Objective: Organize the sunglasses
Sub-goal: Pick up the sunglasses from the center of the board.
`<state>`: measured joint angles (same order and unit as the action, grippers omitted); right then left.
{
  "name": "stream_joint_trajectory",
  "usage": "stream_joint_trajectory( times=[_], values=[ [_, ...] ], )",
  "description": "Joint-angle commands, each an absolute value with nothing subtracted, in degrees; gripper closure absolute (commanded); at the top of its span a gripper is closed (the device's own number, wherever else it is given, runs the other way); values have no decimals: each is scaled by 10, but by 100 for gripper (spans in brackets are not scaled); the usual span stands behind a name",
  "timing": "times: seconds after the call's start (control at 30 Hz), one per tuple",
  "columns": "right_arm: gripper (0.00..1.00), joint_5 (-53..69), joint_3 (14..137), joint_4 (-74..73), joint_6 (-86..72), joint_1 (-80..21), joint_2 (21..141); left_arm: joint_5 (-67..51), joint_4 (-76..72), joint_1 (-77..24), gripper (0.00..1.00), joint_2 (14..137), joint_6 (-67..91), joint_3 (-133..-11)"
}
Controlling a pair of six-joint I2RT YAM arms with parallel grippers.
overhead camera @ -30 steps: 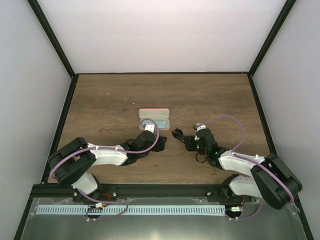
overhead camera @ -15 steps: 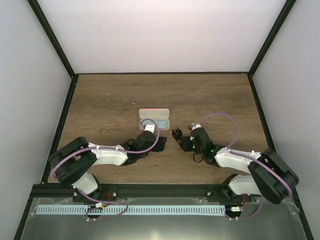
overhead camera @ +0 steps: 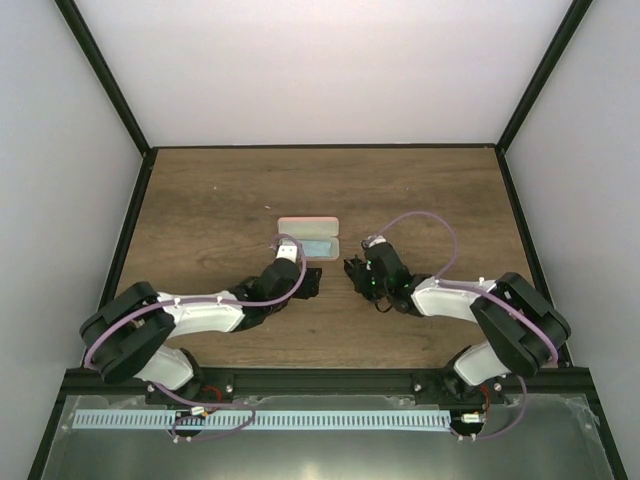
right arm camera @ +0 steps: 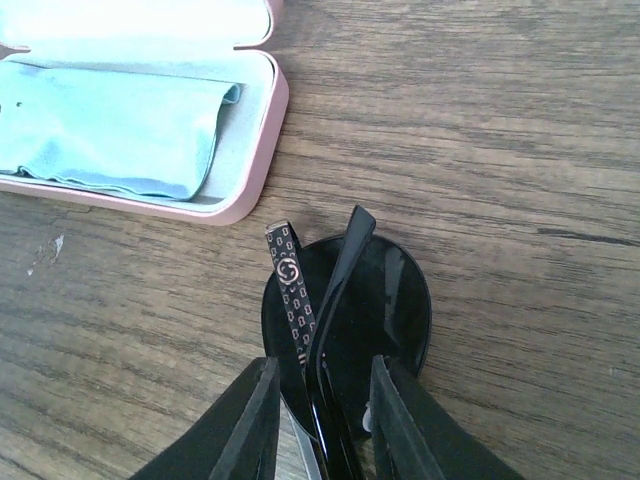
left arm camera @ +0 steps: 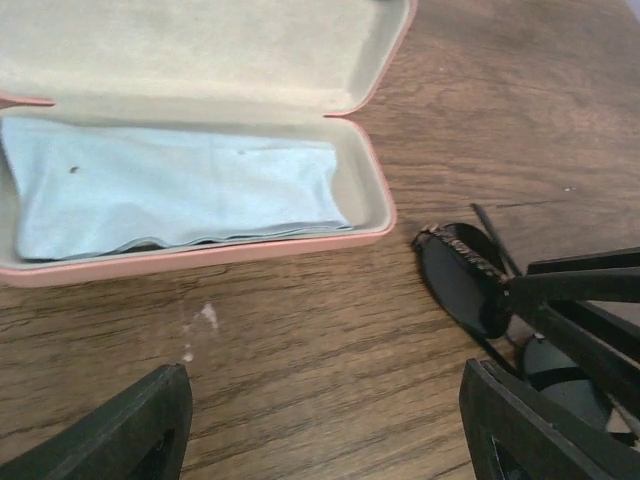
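The sunglasses (overhead camera: pixel 352 270) lie folded on the wooden table just right of the open pink case (overhead camera: pixel 308 238). In the right wrist view a dark lens of the sunglasses (right arm camera: pixel 390 300) shows, with the patterned temple arm crossing it. My right gripper (right arm camera: pixel 322 375) has its fingers close on either side of the folded temples; whether they press on them I cannot tell. My left gripper (left arm camera: pixel 325 420) stands open over bare wood in front of the case (left arm camera: pixel 200 255), with the sunglasses (left arm camera: pixel 460 285) to its right. A light blue cloth (left arm camera: pixel 170 190) lies inside the case.
The case lid (left arm camera: pixel 200 40) lies open away from the arms. The case's near right corner (right arm camera: pixel 250 190) is a short way from the sunglasses. Dark rails (overhead camera: pixel 120 230) border the table on the left and right.
The right arm has swung left and forward, bringing its gripper over the sunglasses. The left gripper has moved a little to the left, staying in front of the case. The sunglasses have stayed in place.
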<state>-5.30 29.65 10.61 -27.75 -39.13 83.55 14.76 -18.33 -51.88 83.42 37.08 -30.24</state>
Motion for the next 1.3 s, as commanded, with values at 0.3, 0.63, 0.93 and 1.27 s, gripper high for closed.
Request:
stream_joint_trajectory(
  times=[0.3,0.63,0.93,1.27],
  values=[
    [82,-77,333,84,-267,-399,868,108,-210,-470,25,820,367,-266],
    [91,-88,338,76,-268,-400,856,112,-224,-411,25,800,388,-235],
    [94,-95,335,73,-274,-399,836,142,-243,-366,25,804,414,-227],
    [94,-98,315,74,-278,-400,795,141,-332,-291,25,804,319,-221]
  ],
)
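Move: The sunglasses lie folded right under the right fingertips, their middle about 1 cm ahead, level sideways and 2 cm down. From that hand the open case's middle is some 12 cm left and 8 cm ahead, the cloth inside it about 9 cm left and 7 cm ahead, both roughly 2 cm lower. From the left hand the sunglasses lie about 10 cm to the right, 3 cm ahead and 5 cm below. Right fingers dip, pinch the sunglasses, lift 3 cm; open left hand retreats about 13 cm left and forward. ##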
